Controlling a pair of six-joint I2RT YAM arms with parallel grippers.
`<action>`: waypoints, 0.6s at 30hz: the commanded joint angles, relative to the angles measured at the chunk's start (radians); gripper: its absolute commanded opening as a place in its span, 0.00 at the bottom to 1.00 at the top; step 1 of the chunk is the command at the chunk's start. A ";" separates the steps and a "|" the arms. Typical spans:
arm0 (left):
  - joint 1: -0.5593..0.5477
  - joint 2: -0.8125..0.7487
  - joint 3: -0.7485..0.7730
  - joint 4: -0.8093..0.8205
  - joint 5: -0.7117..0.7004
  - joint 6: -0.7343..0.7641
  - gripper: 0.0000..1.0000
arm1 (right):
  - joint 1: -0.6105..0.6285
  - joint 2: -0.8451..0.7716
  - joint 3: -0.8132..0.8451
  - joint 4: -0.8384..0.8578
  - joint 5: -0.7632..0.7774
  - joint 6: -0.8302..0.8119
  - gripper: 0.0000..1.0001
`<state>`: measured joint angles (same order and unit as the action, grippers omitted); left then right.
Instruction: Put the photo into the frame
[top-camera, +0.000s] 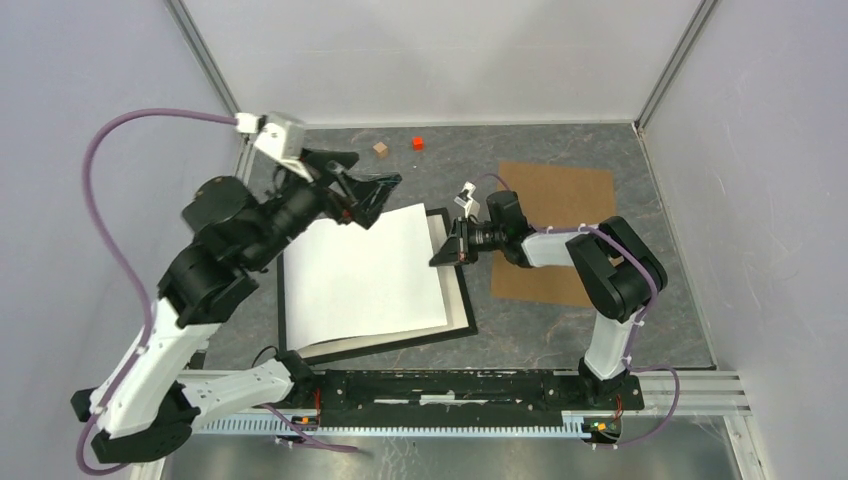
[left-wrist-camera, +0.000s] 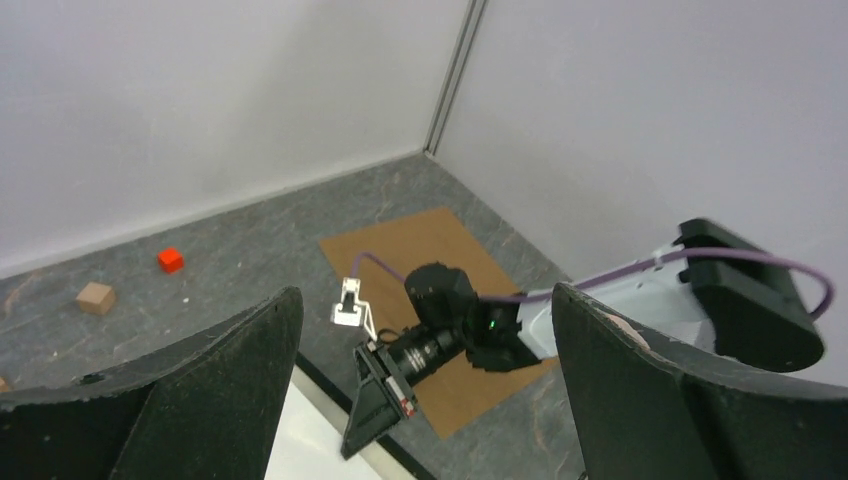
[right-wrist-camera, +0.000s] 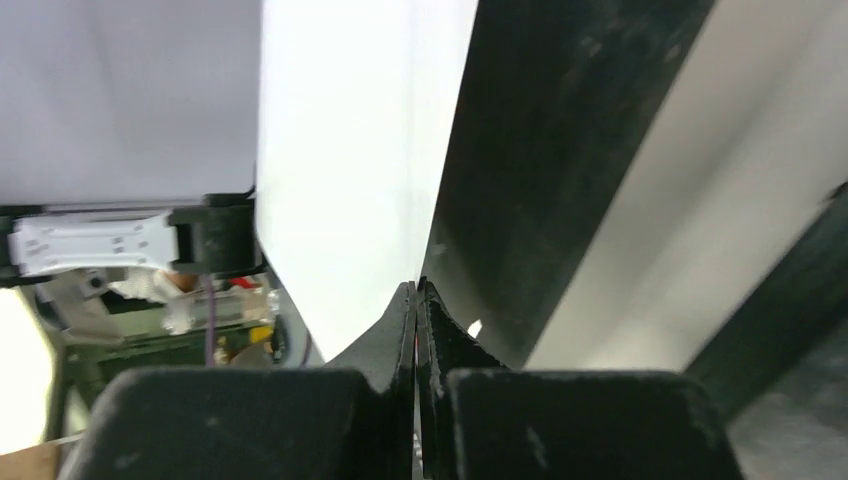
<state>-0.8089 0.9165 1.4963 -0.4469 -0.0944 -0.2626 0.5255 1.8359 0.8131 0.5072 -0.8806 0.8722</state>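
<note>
The photo (top-camera: 365, 275), a large white sheet, lies over the black frame (top-camera: 283, 300). Its right edge is raised off the pale mat (top-camera: 462, 300). My right gripper (top-camera: 438, 259) lies low at that edge and is shut on the photo. In the right wrist view its tips (right-wrist-camera: 416, 290) meet on the sheet's edge, with the white photo (right-wrist-camera: 340, 150) to the left. My left gripper (top-camera: 365, 186) hangs open above the photo's far corner with nothing between its fingers (left-wrist-camera: 230, 390). The left wrist view looks down on the right gripper (left-wrist-camera: 375, 405).
A brown cardboard sheet (top-camera: 555, 230) lies under the right arm. A red cube (top-camera: 417, 142) and a wooden cube (top-camera: 380, 149) sit near the back wall. White walls enclose the table on three sides. The arm bases and a rail run along the near edge.
</note>
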 joint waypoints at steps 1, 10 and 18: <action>0.004 0.051 -0.031 0.030 0.003 0.071 1.00 | -0.027 0.029 0.166 -0.384 0.047 -0.405 0.00; 0.004 -0.014 -0.209 0.098 -0.136 0.141 1.00 | -0.065 0.049 0.178 -0.405 0.050 -0.459 0.00; 0.004 -0.057 -0.286 0.131 -0.188 0.167 1.00 | -0.067 -0.061 0.088 -0.315 0.136 -0.384 0.00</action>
<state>-0.8089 0.8757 1.2232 -0.3870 -0.2352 -0.1570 0.4561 1.8549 0.9371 0.1219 -0.7910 0.4660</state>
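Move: The right hand, pinching the photo by the middle of its right edge, has the frame's right rail about 5 cm to its right, 2 cm ahead and 7 cm below. The photo's middle lies some 15 cm to the hand's left, about level fore and aft and 4 cm lower; the brown board lies roughly 25 cm right, 11 cm ahead and 8 cm below. From the empty left hand, that rail is about 15 cm right, 8 cm ahead and 49 cm below. Down and to the right, with a shorter reach forward at the start, the right hand draws the pinched edge of the photo some 5 cm towards the frame's right rail, its fingertips dipping roughly 15 degrees and staying shut. High above the photo, the open left hand sinks nearly 10 cm, edging forward and touching nothing. ##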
